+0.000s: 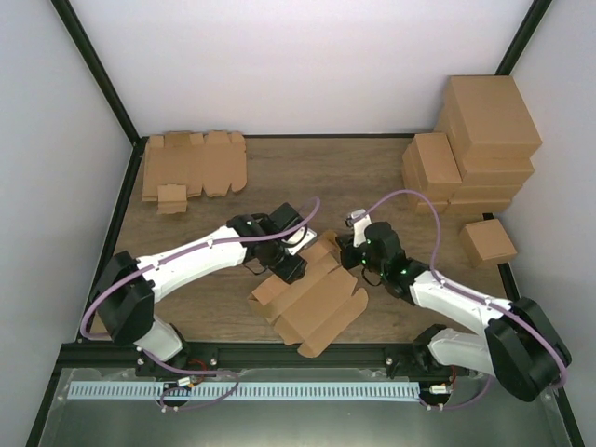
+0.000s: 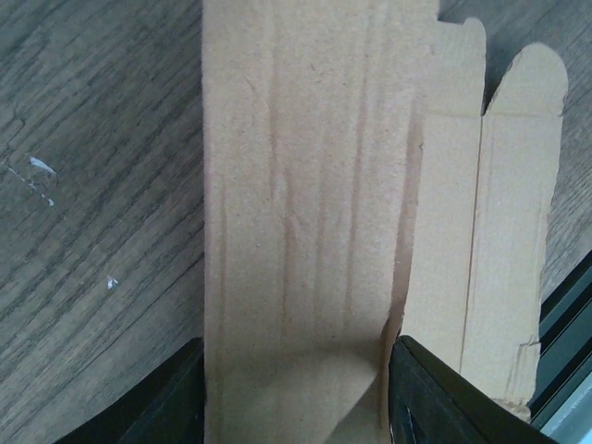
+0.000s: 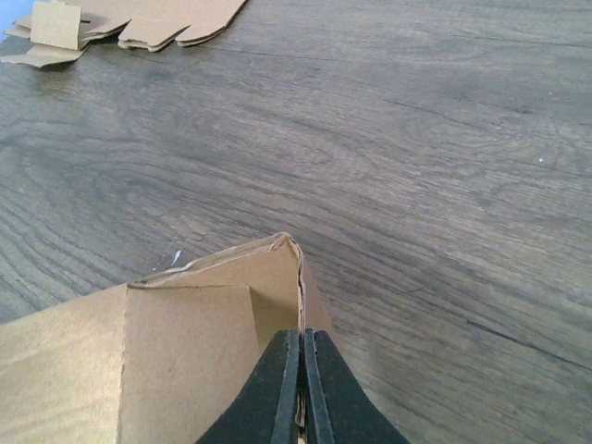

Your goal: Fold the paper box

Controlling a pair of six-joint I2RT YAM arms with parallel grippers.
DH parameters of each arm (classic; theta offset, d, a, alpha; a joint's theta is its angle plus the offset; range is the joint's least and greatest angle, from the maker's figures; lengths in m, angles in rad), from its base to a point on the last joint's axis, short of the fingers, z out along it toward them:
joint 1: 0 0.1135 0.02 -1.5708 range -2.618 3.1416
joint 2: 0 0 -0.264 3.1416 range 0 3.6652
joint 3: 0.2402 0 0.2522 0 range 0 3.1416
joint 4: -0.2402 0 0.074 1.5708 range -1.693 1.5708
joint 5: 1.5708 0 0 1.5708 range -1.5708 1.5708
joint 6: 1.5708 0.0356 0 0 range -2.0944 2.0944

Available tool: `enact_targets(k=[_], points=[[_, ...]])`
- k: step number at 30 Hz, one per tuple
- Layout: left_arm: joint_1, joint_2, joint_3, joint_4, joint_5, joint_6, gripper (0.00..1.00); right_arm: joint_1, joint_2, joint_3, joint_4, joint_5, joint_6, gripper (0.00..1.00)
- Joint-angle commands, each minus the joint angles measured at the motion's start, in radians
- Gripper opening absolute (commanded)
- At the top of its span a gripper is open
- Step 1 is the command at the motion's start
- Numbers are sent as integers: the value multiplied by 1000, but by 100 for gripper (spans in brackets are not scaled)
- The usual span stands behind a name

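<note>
The paper box (image 1: pixel 317 303) is a flat, creased brown cardboard cutout near the table's front middle. My left gripper (image 1: pixel 287 265) is at its upper left part. In the left wrist view a long panel of the box (image 2: pixel 305 185) fills the gap between the two black fingers (image 2: pixel 176 398), touches both, and buckles by the right one. My right gripper (image 1: pixel 349 253) is at the box's far right corner. In the right wrist view it (image 3: pixel 302 335) is shut on the thin raised edge of a cardboard flap (image 3: pixel 185 361).
A stack of flat cardboard cutouts (image 1: pixel 191 166) lies at the back left. Blocky brown cartons (image 1: pixel 484 140) are piled at the back right, with a small one (image 1: pixel 488 242) in front of them. The black front rail (image 2: pixel 573 370) runs close to the box.
</note>
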Motion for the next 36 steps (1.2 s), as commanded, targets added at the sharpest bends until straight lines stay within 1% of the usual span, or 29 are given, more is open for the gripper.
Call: enact_targets(k=[1, 4, 6, 8, 10, 13, 16, 21, 27, 28, 29, 30, 31, 34, 36], points=[[19, -33, -4, 41, -3, -41, 51, 21, -59, 39, -101, 21, 50, 1], [18, -36, 1, 53, 30, -36, 51, 29, -91, 24, -132, 31, 57, 1], [18, -38, 2, 52, 52, -17, 51, 28, -101, 6, -137, 67, 75, 1], [19, -39, 2, 41, 59, 9, 51, 28, -100, -3, -122, 62, 73, 2], [19, -39, 3, 18, 42, 31, 51, 29, -84, 3, -130, 80, 82, 3], [18, -49, -3, -2, -6, 24, 51, 29, -54, 33, -158, 77, 88, 4], [19, -70, -18, 7, -22, 6, 51, 28, -55, 41, -167, 48, 105, 4], [22, -73, -16, 18, -58, -26, 51, 30, -104, 7, -172, -28, 154, 4], [20, -79, -27, 59, -2, -2, 50, 31, -183, -58, -138, -117, 190, 6], [18, -81, -36, 70, 11, 5, 50, 31, -190, -67, -136, -119, 196, 7], [16, -81, -41, 78, 17, 10, 50, 31, -196, -72, -139, -113, 202, 11], [14, -80, -46, 80, 10, 10, 50, 32, -198, -73, -147, -102, 212, 17], [13, -82, -49, 81, -13, 5, 50, 31, -201, -74, -158, -90, 223, 22], [13, -95, -54, 79, -70, -8, 48, 31, -209, -89, -162, -70, 266, 23], [14, -103, -50, 78, -70, -5, 48, 32, -205, -110, -142, -61, 310, 23]])
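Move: My right fingers are shut on the edge of the box's upright end flap, its middle about 1 cm ahead and 1 cm left. The corner tab at the base's end lies some 7 cm back, 3 cm right and 9 cm below; the base panel's middle is 14 cm back and 5 cm left, equally low. My left fingers straddle the raised wall, centred about 2 cm below them; from that hand the corner tab is 13 cm right, 1 cm back. I draw my right hand back nearly 5 cm from the end flap towards the corner tab, first easing a little right and up, dipping, rising again, then finishing about 1 cm lower. The wrist tips its fingers down some 10 degrees, and they part late, letting go of the flap. My left hand keeps the raised wall between its fingers, drifting about 1 cm up and forward. ##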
